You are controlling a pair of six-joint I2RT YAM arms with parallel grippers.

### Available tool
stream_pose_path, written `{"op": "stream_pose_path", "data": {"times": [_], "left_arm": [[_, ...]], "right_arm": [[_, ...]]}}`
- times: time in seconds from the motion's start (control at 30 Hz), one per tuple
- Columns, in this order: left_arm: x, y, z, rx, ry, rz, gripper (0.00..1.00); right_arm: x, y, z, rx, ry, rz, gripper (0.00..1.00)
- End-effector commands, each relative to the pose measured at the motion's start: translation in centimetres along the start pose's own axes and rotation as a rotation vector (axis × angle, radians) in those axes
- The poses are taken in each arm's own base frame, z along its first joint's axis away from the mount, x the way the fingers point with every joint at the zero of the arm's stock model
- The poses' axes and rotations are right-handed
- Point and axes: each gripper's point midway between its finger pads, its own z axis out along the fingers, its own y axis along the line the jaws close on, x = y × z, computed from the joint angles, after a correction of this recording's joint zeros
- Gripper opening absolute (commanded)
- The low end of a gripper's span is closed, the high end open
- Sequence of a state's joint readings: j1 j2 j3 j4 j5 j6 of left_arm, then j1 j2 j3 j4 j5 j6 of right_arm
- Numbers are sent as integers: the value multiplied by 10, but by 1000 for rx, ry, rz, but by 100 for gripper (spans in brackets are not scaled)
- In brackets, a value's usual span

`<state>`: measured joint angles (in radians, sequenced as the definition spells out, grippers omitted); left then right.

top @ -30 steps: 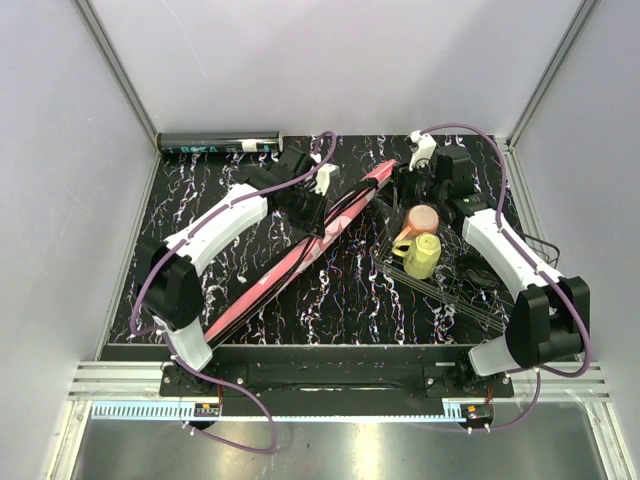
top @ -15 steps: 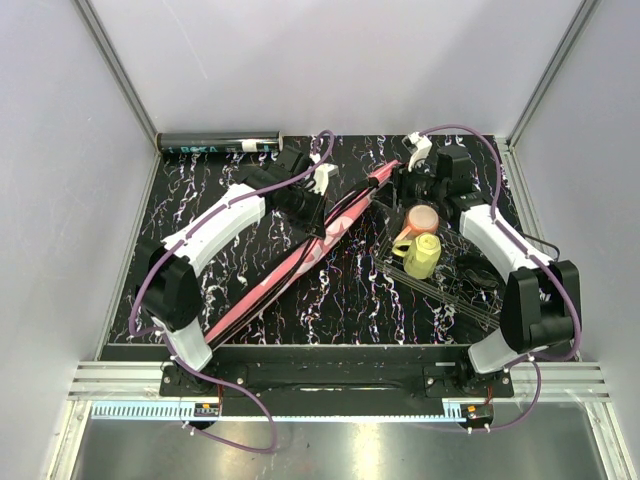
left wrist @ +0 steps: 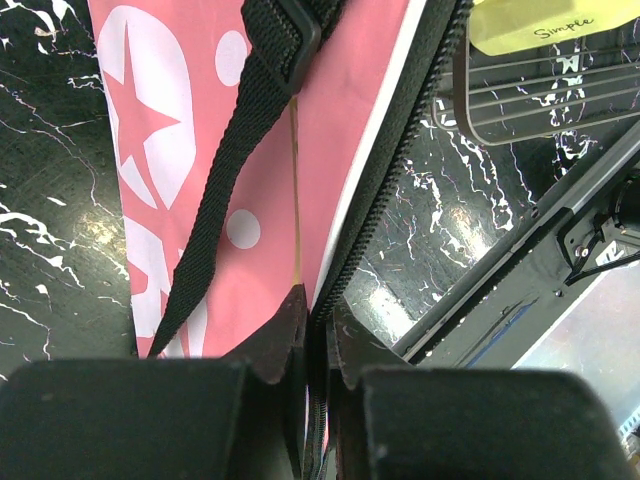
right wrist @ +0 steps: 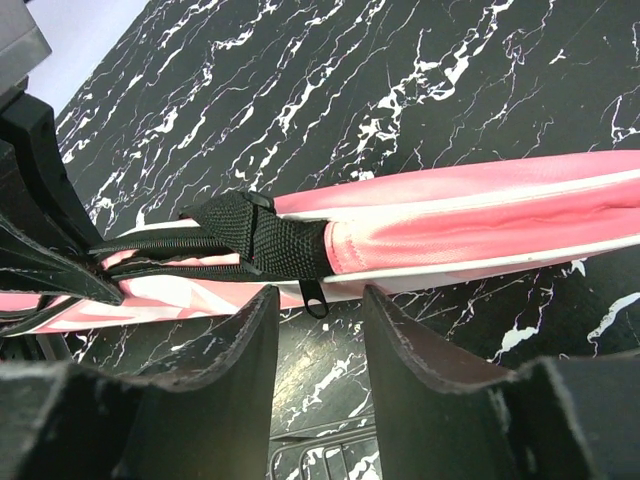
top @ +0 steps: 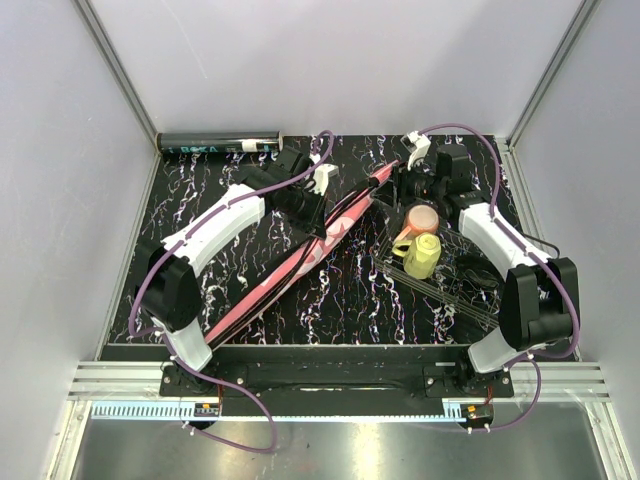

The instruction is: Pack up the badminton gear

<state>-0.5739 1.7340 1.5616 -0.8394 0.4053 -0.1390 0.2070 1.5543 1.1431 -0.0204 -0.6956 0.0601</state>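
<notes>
The long pink racquet cover (top: 262,288) lies slantwise across the table, from the near left to the far right. My left gripper (top: 318,232) is shut on its black zip edge about halfway along; in the left wrist view the gripper (left wrist: 318,318) pinches the zip band beside the pink fabric (left wrist: 250,150) and a black strap (left wrist: 232,165). My right gripper (top: 393,182) stands open at the cover's far end. In the right wrist view the small black zip pull (right wrist: 313,297) hangs from the cover (right wrist: 480,215), right at the gap between the open fingers (right wrist: 320,300). A long black tube (top: 220,142) lies along the back wall.
A black wire basket (top: 455,285) sits at the right, holding a yellow-green mug and a peach mug (top: 422,216). It stands close to the cover's far end and under my right arm. Grey walls close in the table at the back and on both sides.
My right arm has shifted a little to the left, toward the cover's far end. The left gripper keeps its hold in the same place.
</notes>
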Motion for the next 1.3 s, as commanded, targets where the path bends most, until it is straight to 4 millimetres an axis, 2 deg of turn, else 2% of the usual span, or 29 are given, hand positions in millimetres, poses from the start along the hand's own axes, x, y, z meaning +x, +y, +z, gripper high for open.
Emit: {"op": "stream_pose_path", "data": {"times": [0.0,0.03,0.27,0.5,0.6,0.63,0.83,0.87,0.97,1.0,1.07,1.1,1.13,1.2,1.27], "left_arm": [[-21,-22,-20,78,-100,48,0],[-21,-23,-20,80,-99,49,0],[-19,-23,-16,92,-89,46,0],[-20,-23,-16,88,-89,46,0],[-21,-21,-17,82,-96,44,0],[-22,-22,-17,80,-100,45,0],[-28,-13,-18,50,-123,17,0],[-30,-11,-19,42,-130,13,0],[-37,-4,-21,31,-150,-13,0],[-41,-5,-23,33,-160,-15,0],[-44,-2,-22,35,-163,-30,0],[-47,-2,-24,39,-169,-32,0],[-47,-2,-24,41,-169,-33,0],[-47,-2,-23,39,-169,-37,0],[-49,-2,-24,37,-175,-38,0]], "right_arm": [[-43,0,-3,19,-87,-95,45],[-37,-2,-4,27,-65,-75,44],[-42,-3,-1,29,-66,-70,36],[-41,-2,2,12,-59,-39,23],[-41,7,0,-20,-70,-21,11],[-48,10,-1,-32,-98,-37,2],[-47,26,-4,-24,-155,13,0],[-43,33,-5,-18,-152,14,0],[-26,64,9,-14,-107,-2,0],[-17,85,17,-38,-89,-8,0],[-3,108,20,-88,-76,18,0],[-2,127,24,-126,-89,36,0],[10,133,26,-139,-77,53,0],[15,147,27,-169,-77,67,0],[23,147,28,-164,-52,68,0]]}}
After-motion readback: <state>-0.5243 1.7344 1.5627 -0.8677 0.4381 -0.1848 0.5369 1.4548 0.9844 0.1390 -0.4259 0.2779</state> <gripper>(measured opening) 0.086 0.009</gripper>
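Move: Just off the right hand's open fingertips hangs the racket bag's zipper pull, about 1 cm farther forward and 1 cm higher. The strap joint is some 2 cm forward and 2 cm to the left of that hand, slightly above it. The orange mug stands roughly 5 cm back, 7 cm to its right and 12 cm below. From the left hand, which already pinches the bag's zipper edge, the pull lies about 9 cm forward, 13 cm to the right and 3 cm higher. Easing forward and up by a good centimetre, the right hand shuts its half-open fingers on the zipper pull, then draws it left and back along the bag's opening towards the left gripper, slowly at first and then quickly, about 10 cm, dipping slightly at the end. The left hand keeps its pinch on the zipper edge and shifts only about 1 cm left late on. ##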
